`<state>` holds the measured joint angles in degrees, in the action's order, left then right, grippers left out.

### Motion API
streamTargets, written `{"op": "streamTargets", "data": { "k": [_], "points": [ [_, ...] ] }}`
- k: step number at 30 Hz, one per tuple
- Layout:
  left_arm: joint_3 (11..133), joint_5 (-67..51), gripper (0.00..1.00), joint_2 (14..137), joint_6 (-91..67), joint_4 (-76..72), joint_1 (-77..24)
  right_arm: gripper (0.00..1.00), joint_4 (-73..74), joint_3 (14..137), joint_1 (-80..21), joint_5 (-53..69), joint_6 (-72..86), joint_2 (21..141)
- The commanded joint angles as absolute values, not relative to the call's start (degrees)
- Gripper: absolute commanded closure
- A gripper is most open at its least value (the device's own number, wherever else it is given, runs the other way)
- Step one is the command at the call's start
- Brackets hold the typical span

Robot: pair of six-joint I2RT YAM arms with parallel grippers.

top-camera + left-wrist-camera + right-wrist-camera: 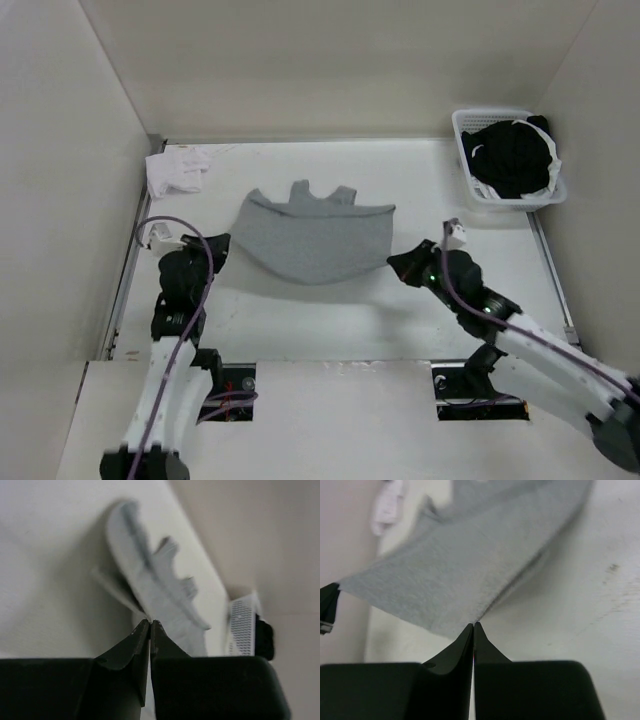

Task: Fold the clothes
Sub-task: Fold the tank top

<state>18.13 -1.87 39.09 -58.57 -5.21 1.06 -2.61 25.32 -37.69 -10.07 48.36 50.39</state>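
The clothes, a light grey sleeveless top, hang stretched above the white table between my two grippers, straps toward the far wall, with a shadow beneath the rounded hem. At the top's left edge my left gripper is shut on the fabric. The left wrist view shows those tips pinched on an edge of the grey top. My right gripper is shut on the top's right edge. In the right wrist view its tips meet the corner of the taut grey cloth.
A small white cloth lies at the far left corner. A white basket holding a black garment with white trim stands at the far right. Pale walls enclose the table on three sides.
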Motion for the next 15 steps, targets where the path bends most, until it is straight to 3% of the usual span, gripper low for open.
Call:
{"op": "streamTargets", "data": {
  "k": [1,6,11,15],
  "points": [
    [29.0,-0.1,1.00,23.1,-53.6,12.3,-0.1,0.97,15.8,31.4,-44.3,-21.0,45.9,33.7],
    [42.4,5.5,1.00,12.9,-49.4,25.6,-5.7,0.97,35.7,44.9,-59.0,-34.4,48.2,20.8],
    [49.7,8.7,1.00,11.6,-47.8,30.1,-8.2,0.98,44.8,55.8,-74.8,-48.0,52.2,22.7],
    [49.2,8.6,1.00,12.6,-47.7,30.2,-7.6,0.97,45.3,59.1,-80.6,-53.1,50.9,28.4]
  ]
}}
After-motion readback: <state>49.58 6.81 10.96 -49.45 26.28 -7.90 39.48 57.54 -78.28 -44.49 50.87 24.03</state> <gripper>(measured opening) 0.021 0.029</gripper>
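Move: The tank top, folded double, is already held by both near fold corners and sags between the hands. Its middle is about 6 cm ahead of the left hand, 18 cm to its right and some 8 cm lower. From the right hand it is roughly 10 cm ahead, 15 cm to the left and 8 cm down. The white cloth lies about 24 cm ahead of the left hand, 14 cm to its left and 15 cm below; the table's near edge runs some 21 cm straight back. The tank top is whipped up and back towards the robot by its two fold corners, both shut grippers keeping their pinch. Each hand rises over 20 cm while drawing back roughly 13 cm, fast at first, then easing nearly to a stop. The right hand also drifts out to its right, away from the left, and the fingers tip upward, the left by about 30 degrees, the right about half that. ##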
